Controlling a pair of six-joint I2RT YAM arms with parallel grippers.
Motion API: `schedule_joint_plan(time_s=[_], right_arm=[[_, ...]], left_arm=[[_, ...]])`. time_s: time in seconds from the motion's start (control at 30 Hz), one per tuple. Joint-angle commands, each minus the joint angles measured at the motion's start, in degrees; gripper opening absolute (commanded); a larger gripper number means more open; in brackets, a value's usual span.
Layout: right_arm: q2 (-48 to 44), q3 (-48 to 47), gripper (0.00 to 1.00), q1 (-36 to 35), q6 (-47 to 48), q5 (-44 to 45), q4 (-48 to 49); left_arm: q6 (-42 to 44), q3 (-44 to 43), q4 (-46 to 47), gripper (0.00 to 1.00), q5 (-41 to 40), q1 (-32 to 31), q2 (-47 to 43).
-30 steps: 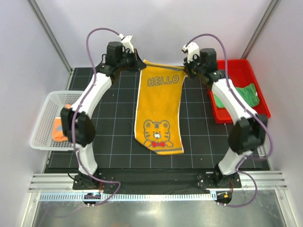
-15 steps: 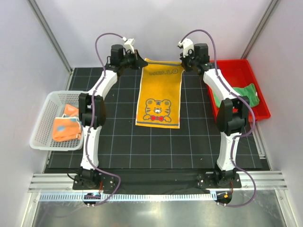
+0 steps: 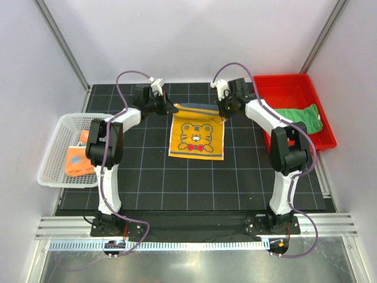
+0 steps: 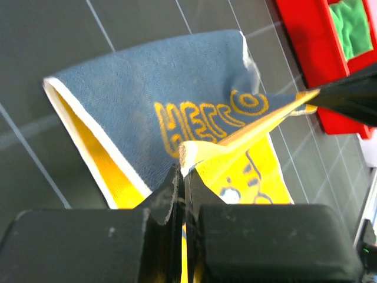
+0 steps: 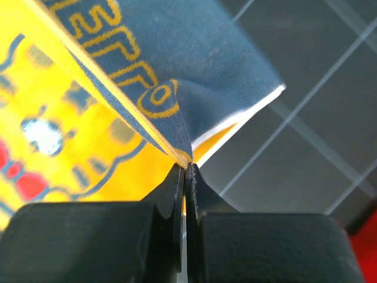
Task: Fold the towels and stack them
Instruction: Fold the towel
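The yellow-orange tiger towel (image 3: 197, 141) lies on the black mat, its far edge lifted and turned over so the blue back with HELLO (image 4: 177, 82) shows. My left gripper (image 3: 172, 108) is shut on the towel's far left corner (image 4: 187, 154). My right gripper (image 3: 223, 114) is shut on the far right corner (image 5: 186, 160). Both hold their corners low above the mat, the edge stretched between them. A green towel (image 3: 301, 117) lies in the red bin (image 3: 277, 84). The orange towel with pale blue patches (image 3: 76, 160) sits in the white basket (image 3: 59, 125).
The red bin stands at the mat's right edge, close behind my right arm, and also shows in the left wrist view as the red bin (image 4: 306, 53). The white basket is off the mat's left edge. Grey walls and metal posts enclose the back.
Both grippers have come down and toward the near side with the towel's far edge. The towel, which hung long, now lies shorter on the mat with its far end turned over.
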State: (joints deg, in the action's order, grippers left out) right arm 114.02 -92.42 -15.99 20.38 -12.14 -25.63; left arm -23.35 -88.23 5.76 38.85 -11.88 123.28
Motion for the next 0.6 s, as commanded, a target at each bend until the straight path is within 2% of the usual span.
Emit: schedule_joint_plan(time_s=[0.0, 0.27, 0.37, 0.57], right_arm=[[-10.7, 6.2, 0.01, -0.1, -1.4, 2.6, 0.8], [-16.6, 14.8, 0.01, -1.9, -3.2, 2.4, -0.8], [-18.7, 18.6, 0.01, -2.9, -4.5, 2.8, -0.2], [-18.0, 21.7, 0.01, -4.8, -7.4, 2.8, 0.1]], left_arm=[[-1.2, 7.0, 10.1, 0.0, -4.1, 1.2, -9.2], [-2.4, 19.7, 12.4, 0.0, -8.4, -1.2, -17.0], [-2.2, 23.0, 12.3, 0.03, -9.8, -2.1, -18.9], [-2.2, 29.0, 13.0, 0.02, -12.3, -2.6, -21.3]])
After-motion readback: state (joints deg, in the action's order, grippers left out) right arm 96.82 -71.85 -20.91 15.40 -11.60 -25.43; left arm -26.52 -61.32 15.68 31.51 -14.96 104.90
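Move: Both hands hold the far corners of the towel's raised edge. Each is headed for the matching near corner of the half lying on the table: about 25 cm back and 2 cm left of the left hand, about 23 cm back and 2 cm left of the right, some 9 cm below both. The bear's face lies between, 16 cm back and 11 cm right of the left hand, 13 cm back and 14 cm left of the right. Keep both grippers shut on the towel's edge and draw them together straight back towards the base, the left about 8 cm and the right about 10 cm. Arc up 2 to 3 cm on the way, then sink to the starting height, carrying the edge over the bear half towards its near edge; hold the wrists nearly steady. ##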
